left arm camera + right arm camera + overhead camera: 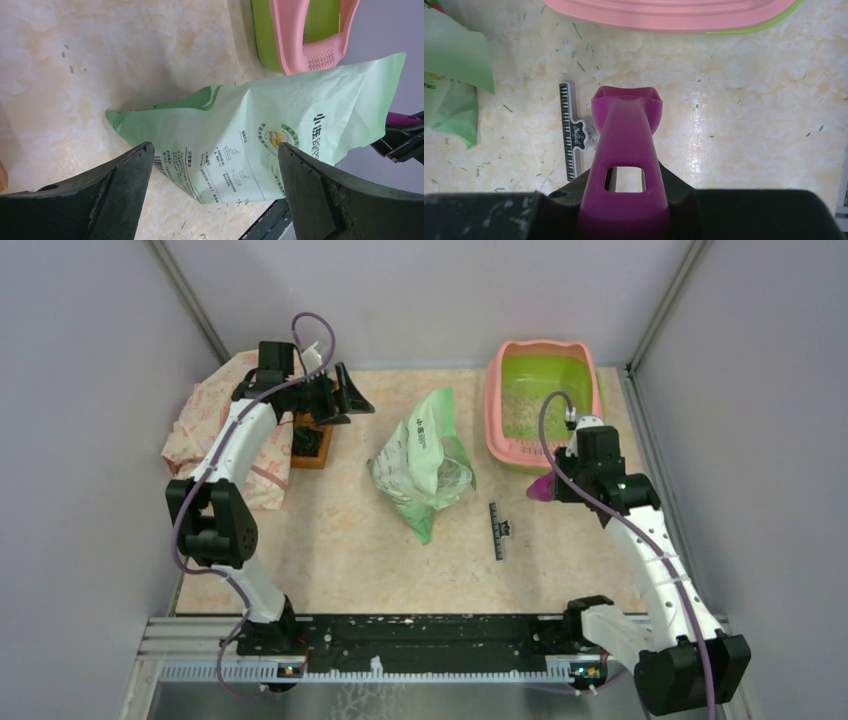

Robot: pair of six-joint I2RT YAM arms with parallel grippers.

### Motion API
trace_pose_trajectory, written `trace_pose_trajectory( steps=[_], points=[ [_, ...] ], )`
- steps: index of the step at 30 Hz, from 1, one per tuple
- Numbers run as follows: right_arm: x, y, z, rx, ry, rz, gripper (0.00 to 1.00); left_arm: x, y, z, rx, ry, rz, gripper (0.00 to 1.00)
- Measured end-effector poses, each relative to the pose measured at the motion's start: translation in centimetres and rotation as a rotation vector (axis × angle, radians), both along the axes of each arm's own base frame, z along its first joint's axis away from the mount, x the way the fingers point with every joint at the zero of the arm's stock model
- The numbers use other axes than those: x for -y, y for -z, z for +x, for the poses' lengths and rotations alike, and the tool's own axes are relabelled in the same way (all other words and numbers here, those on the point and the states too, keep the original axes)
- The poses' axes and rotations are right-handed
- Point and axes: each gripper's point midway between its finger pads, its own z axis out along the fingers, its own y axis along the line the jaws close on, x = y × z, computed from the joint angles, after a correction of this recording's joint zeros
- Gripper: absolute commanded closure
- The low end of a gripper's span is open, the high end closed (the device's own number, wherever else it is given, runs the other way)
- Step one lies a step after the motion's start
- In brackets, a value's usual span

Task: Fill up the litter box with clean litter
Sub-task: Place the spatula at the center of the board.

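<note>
The litter box point(492, 412), pink-rimmed with a lime-green basin, stands at the back right, and a thin patch of pale clean litter point(517, 412) lies in it. Just in front of the box, above the table, my right gripper point(570, 478) is shut on the handle of a purple scoop point(626, 125). The scoop's bowl points toward the box's pink rim point(674, 15). A light green printed bag point(425, 460) lies mid-table. My left gripper point(350, 400) hovers at the back left, wide open and holding nothing. In the left wrist view the bag point(260, 135) shows beyond the left gripper point(215, 165).
A black bag clip point(498, 530) lies on the table between the bag and the right arm. A small brown wooden tray point(312, 445) and a crumpled patterned cloth point(215, 420) sit at the back left. Grey walls close in the sides and back.
</note>
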Motion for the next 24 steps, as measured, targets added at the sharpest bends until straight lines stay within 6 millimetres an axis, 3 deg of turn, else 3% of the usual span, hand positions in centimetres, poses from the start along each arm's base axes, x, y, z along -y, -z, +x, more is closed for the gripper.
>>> trace_pose_trajectory(
  steps=[5, 8, 13, 17, 24],
  points=[
    [0.5, 1.9, 0.7, 0.000, 0.021, -0.025, 1.00, 0.0, 0.3, 0.0, -0.007, 0.000, -0.014, 0.01],
    [0.6, 3.6, 0.2, 0.003, 0.022, -0.026, 0.81, 0.0, 0.2, 0.0, -0.004, 0.000, -0.018, 0.01],
    [0.7, 4.1, -0.2, 0.016, 0.014, -0.028, 0.63, 0.1, 0.1, 0.2, 0.006, -0.001, -0.022, 0.01],
    [0.7, 3.9, -0.1, 0.026, 0.009, -0.032, 0.27, 0.1, 0.4, 0.2, -0.001, -0.003, -0.023, 0.01],
    [0.9, 2.7, -0.2, 0.076, 0.003, -0.040, 0.25, 0.1, 0.8, 0.0, -0.014, -0.009, -0.019, 0.01]
  ],
)
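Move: My right hand still holds the purple spatula, scoop foremost, and the bare patch of board it is meant for lies about 3 cm ahead and 16 cm below. The clip lies about 10 cm to the left, about 1 cm ahead, the litter box's middle some 30 cm ahead and 3 cm right, and the green litter bag around 15 cm ahead and 28 cm left. From my left hand that patch lies roughly 50 cm right, 15 cm back and 20 cm down. I lower the spatula about 4 cm, almost straight down, onto the bare board between the clip and the litter box, my right hand keeping its slant. At the bottom I open my fingers wide and let go of the handle, then ease back up 1 to 2 cm, fingertips tipping up slightly. ##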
